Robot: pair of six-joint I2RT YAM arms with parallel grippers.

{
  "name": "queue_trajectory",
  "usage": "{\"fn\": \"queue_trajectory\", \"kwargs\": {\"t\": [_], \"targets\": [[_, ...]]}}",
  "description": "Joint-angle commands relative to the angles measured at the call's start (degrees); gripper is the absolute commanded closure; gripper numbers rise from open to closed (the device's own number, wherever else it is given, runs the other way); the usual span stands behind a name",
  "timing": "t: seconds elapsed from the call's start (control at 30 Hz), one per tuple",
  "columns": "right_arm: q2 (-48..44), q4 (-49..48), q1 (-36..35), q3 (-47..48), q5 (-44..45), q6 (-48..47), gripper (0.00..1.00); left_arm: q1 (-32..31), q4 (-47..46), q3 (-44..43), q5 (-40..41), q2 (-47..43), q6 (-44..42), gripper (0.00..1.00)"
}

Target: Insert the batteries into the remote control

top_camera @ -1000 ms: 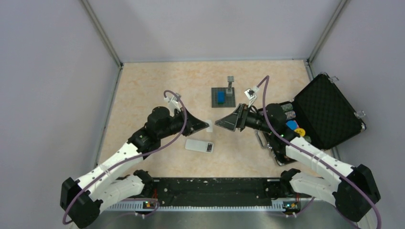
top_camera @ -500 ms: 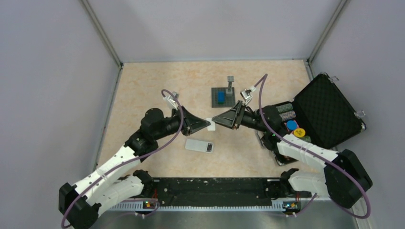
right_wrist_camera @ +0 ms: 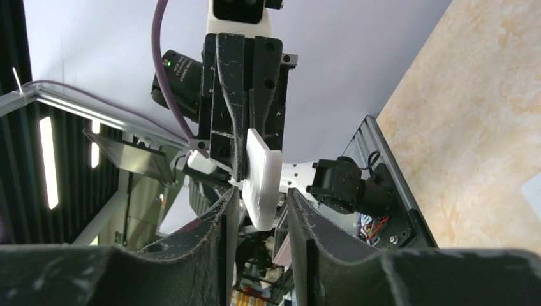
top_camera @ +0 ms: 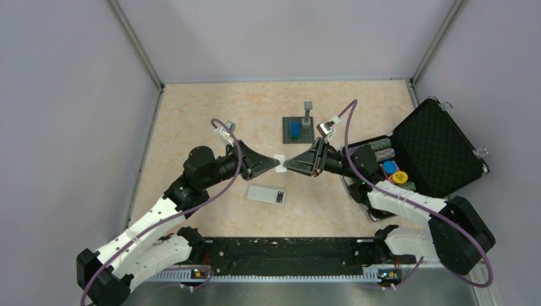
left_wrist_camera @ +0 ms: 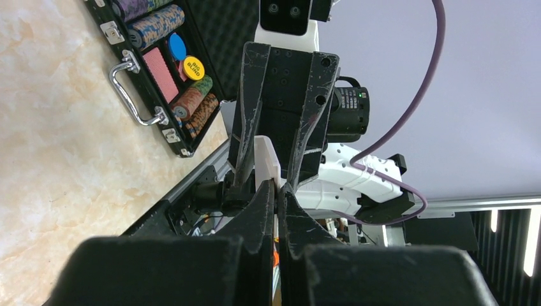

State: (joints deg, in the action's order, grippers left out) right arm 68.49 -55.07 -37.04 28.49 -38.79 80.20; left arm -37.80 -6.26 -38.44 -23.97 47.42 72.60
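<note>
The remote control [top_camera: 266, 194], a small white handset, lies flat on the table below the two grippers. Above it, my left gripper [top_camera: 278, 167] is shut on a small flat white plate [top_camera: 280, 163], pinched edge-on between its tips [left_wrist_camera: 276, 186]. My right gripper [top_camera: 286, 166] faces it tip to tip. Its jaws stand either side of the plate's [right_wrist_camera: 263, 175] free end, with a gap still showing beside one finger [right_wrist_camera: 298, 210]. The batteries are out of view.
An open black case [top_camera: 440, 150] with poker chips [top_camera: 386, 155] sits at the right, under the right arm. A grey square plate with a blue block [top_camera: 296, 129] stands behind the grippers. Walls close in the table on three sides.
Both arms have risen a little, with the grippers still tip to tip. The right jaws have narrowed around the white plate held by the left gripper.
</note>
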Motion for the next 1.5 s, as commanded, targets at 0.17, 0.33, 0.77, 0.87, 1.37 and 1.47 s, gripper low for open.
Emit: {"fn": "queue_trajectory", "kwargs": {"t": [0.17, 0.33, 0.77, 0.87, 1.37, 1.47], "targets": [[0.6, -3.1, -0.9, 2.6, -1.4, -0.8, 0.90, 0.3, -3.3, 0.5, 0.0, 0.0, 0.8, 1.00], [0.7, -2.3, -0.9, 2.3, -0.1, -0.5, 1.00, 0.3, -2.6, 1.3, 0.2, 0.0, 0.7, 0.83], [-8.6, 21.7, -1.2, -4.6, 13.3, -8.7, 1.00, 0.6, 19.0, 1.2, 14.2, -5.2, -8.2, 0.41], [-11.0, 28.8, -1.6, -6.8, 17.8, -11.9, 1.00, 0.9, 24.5, 2.6, 18.8, -6.2, -10.5, 0.41], [0.2, 21.9, -14.8, -11.4, 37.2, -16.2, 1.00, 1.0, 28.1, 10.3, 24.9, 0.4, -19.4, 0.41], [4.2, 18.5, -15.2, -11.4, 38.6, -17.1, 1.00, 1.0, 25.9, 11.6, 25.3, 1.9, -19.9, 0.41]]}}
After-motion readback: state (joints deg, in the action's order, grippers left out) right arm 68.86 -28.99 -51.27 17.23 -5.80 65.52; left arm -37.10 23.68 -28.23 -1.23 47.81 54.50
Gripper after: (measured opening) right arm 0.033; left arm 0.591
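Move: Between the two grippers, the white battery cover is held at the left fingertips, about 1 cm left of the right hand's point and level with it. The remote lies face down, some 3 cm ahead, 4 cm left and 29 cm below the left hand; from the right hand it is 3 cm ahead, 6 cm left and 27 cm below. Its open battery compartment lies 2 cm ahead and 2 cm left of the right hand, equally low. Taking over the cover, the right fingers close from part-open and pinch it before the left fingers open and let go. Both hands then sink about 20 cm towards the remote, fingers tipping down: the left, open, swings some 9 cm left towards the remote's left end; the right keeps its hold and lowers the cover towards the compartment, veering right before easing partly back. ##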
